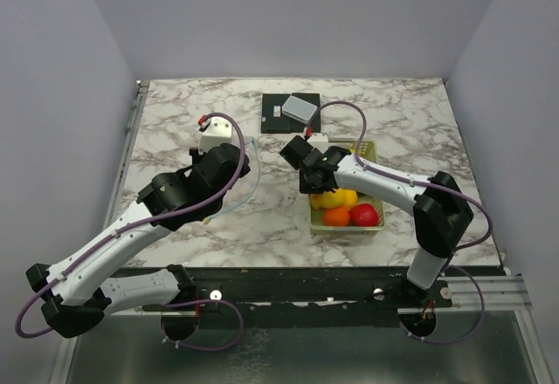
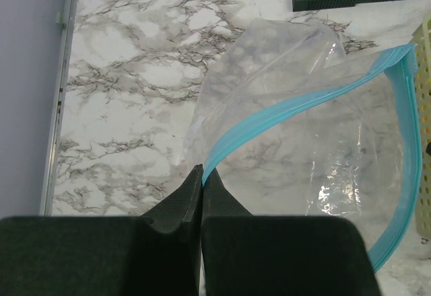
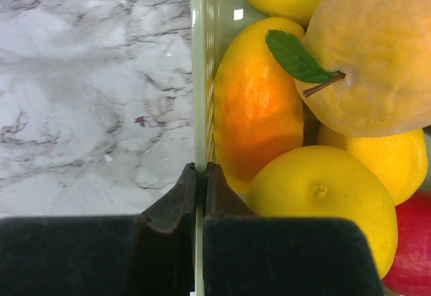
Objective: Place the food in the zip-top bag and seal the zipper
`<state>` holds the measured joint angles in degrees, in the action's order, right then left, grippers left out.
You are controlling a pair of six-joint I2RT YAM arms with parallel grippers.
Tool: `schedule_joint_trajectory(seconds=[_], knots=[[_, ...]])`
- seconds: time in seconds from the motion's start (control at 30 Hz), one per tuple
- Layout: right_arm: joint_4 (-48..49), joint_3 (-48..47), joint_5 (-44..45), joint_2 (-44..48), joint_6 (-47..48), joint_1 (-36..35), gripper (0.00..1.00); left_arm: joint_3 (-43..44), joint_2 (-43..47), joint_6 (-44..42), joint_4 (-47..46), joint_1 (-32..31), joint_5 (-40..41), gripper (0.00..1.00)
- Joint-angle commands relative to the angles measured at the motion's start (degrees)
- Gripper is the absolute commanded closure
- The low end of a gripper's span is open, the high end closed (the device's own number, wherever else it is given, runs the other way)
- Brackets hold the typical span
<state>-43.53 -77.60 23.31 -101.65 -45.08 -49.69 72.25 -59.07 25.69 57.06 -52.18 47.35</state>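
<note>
The clear zip-top bag (image 2: 303, 168) hangs from my left gripper above the marble table with its mouth gaping toward the basket. My left gripper (image 2: 203, 171) is shut on its light blue zipper (image 2: 296, 104) partway along one side of the strip. In the top view the bag (image 1: 251, 174) is faint beside my left gripper (image 1: 231, 164). The food (image 1: 345, 207) sits piled in the pale yellow-green basket (image 1: 368, 151). My right gripper (image 3: 201, 169) is shut on the basket's left wall (image 3: 200, 74), beside an orange fruit (image 3: 259, 107), a lemon (image 3: 323, 202) and a red apple (image 3: 414, 242).
A black flat box (image 1: 281, 115) with a grey-white block (image 1: 300, 106) on it lies at the back centre. A small white box (image 1: 210, 138) with a red part is mounted on my left arm. A metal rail (image 2: 59, 107) runs along the table's left edge.
</note>
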Motion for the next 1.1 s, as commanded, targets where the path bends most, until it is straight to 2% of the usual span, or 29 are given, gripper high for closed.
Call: schedule_joint_trajectory(seconds=[0.0,0.17,0.4,0.43,0.5,0.6,0.83,1.07], knots=[[-0.32,4.46,3.87,2.51,4.81,2.44,0.99,0.52,-0.94,1.28,0.58,0.23,-1.49,1.00],[2.37,7.94,3.00,4.36,10.95,3.62,0.99,0.57,-2.57,2.00,0.72,0.20,-2.02,1.00],[4.94,10.44,0.28,7.11,13.28,4.35,0.99,0.53,-4.11,3.98,1.29,0.16,-2.16,1.00],[5.27,10.45,-0.22,7.97,13.20,4.34,0.96,0.48,-4.21,4.08,1.22,0.16,-2.10,1.00],[5.78,10.18,-1.28,9.90,13.13,4.34,0.80,0.39,-4.33,4.33,1.22,0.23,-2.34,1.00],[5.38,8.96,-2.35,12.60,12.89,4.32,0.64,-0.02,-4.39,4.83,1.21,0.19,-2.81,1.00],[1.02,4.74,-4.34,17.03,12.21,4.34,0.44,-1.64,-4.72,5.46,0.85,0.18,-3.00,1.00],[-4.10,4.53,-0.09,21.43,12.52,4.34,0.24,-1.64,-5.41,4.77,0.32,0.17,-2.72,1.00]])
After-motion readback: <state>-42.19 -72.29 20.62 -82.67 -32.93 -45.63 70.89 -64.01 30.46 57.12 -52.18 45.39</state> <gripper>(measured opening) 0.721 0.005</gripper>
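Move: The right hand is already pinching the left rim of the fruit basket, whose middle lies about 10 cm to its right, 3 cm ahead and 4 cm below. The yellow fruit sits 6 cm to the right and about 1 cm nearer, and the red fruit 14 cm to the right and 5 cm back. For the left hand, holding the zip-top bag by its zipper, the bag's middle is roughly 6 cm right, 2 cm ahead and 8 cm below; the basket's middle is some 31 cm right and 6 cm ahead, well below. Still gripping the left rim, the right hand drags the basket about 4 cm to the right, away from the bag and level along the table with a slight counter-clockwise turn, then opens its fingers and rises nearly 9 cm straight up off the rim, the fingers spreading wide. Meanwhile the left hand keeps its pinch on the zipper and lowers the bag some 3 cm, easing a little to the right and tipping slightly. ##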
